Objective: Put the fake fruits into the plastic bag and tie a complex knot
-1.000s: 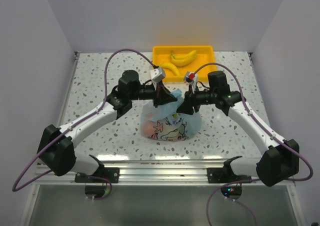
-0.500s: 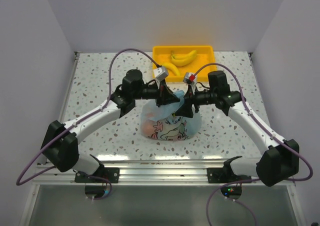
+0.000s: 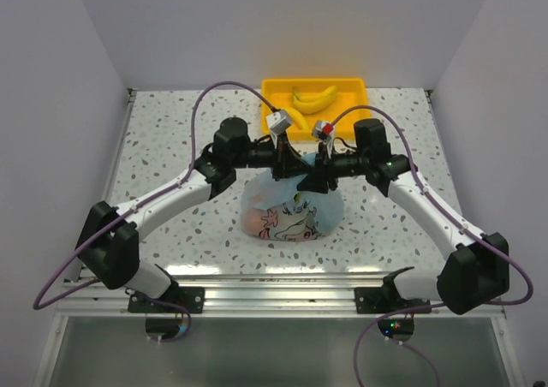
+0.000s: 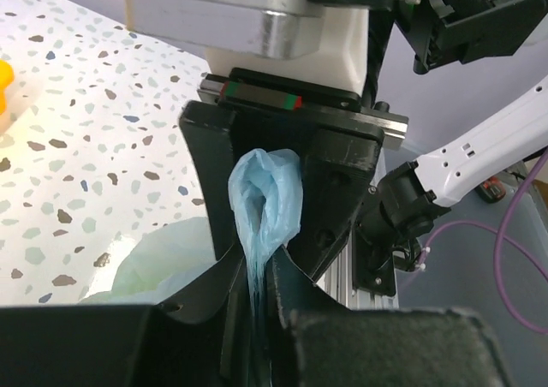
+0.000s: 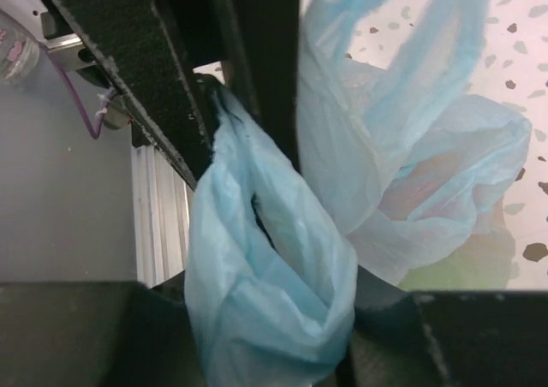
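Observation:
The light-blue plastic bag (image 3: 291, 217) sits bulging at the table's middle, cartoon print facing up. Fake fruits show through its film as an orange patch (image 3: 251, 223) and a green patch (image 5: 467, 267). Three bananas (image 3: 313, 98) lie in the yellow tray. My left gripper (image 3: 287, 157) (image 4: 254, 310) is shut on a thin strand of bag handle (image 4: 265, 199). My right gripper (image 3: 315, 175) (image 5: 270, 336) faces it just above the bag, jaws closing on a bunched handle loop (image 5: 257, 276). The knot is hidden under the two grippers.
The yellow tray (image 3: 353, 87) stands at the back centre, just behind the grippers. Purple cables arch over both arms. White walls close in the speckled table (image 3: 163, 139) on the left, right and back. An aluminium rail runs along the near edge.
My left gripper has slid right and a little back, closing the gap to the right gripper above the bag. The bag's top is drawn up tighter between them.

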`<control>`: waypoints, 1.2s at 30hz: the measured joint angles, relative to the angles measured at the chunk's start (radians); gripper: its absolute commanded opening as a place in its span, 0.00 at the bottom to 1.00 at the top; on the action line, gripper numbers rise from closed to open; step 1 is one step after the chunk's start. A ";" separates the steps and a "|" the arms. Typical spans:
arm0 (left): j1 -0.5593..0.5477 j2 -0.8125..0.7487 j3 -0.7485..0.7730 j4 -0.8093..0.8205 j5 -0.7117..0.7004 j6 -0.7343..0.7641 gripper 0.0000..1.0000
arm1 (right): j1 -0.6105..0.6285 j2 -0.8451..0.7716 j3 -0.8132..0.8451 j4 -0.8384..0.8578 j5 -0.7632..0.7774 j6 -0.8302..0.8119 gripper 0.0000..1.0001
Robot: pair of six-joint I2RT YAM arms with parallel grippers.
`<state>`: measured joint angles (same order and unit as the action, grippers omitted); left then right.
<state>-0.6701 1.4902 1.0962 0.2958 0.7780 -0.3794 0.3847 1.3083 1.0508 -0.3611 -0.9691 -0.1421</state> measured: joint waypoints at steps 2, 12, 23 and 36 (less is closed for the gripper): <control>0.003 0.000 0.009 -0.015 -0.002 0.006 0.23 | 0.002 0.000 0.000 -0.001 -0.011 -0.010 0.19; 0.063 -0.116 0.023 -0.191 0.014 0.097 0.52 | 0.002 0.014 0.000 -0.041 -0.017 -0.039 0.06; 0.258 -0.222 0.085 -0.389 0.061 0.245 0.66 | 0.001 0.013 0.002 -0.090 -0.018 -0.127 0.00; 0.277 -0.003 0.131 -0.452 0.291 0.339 0.72 | 0.002 -0.051 0.003 -0.200 -0.082 -0.442 0.00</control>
<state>-0.3927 1.4872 1.2270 -0.1558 1.0691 -0.0402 0.3862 1.2572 1.0534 -0.5606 -1.0508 -0.5842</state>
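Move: The bag's gathered handle sits in the left fingertips, its end about 2 cm to the right of that hand point; for the right hand it is level and about 1 cm left, already between its part-open fingers. From the left hand, the loose bag loop is some 5 cm left, 2 cm ahead and 4 cm lower. The fruit-filled bag body lies about 8 cm back, 3 cm left and 15 cm below; the yellow tray is 22 cm ahead, 3 cm right, 18 cm down. Right fingers pinch shut on the bag handle; left opens wide, lets go, arcs up, then down, about 9 cm left. ##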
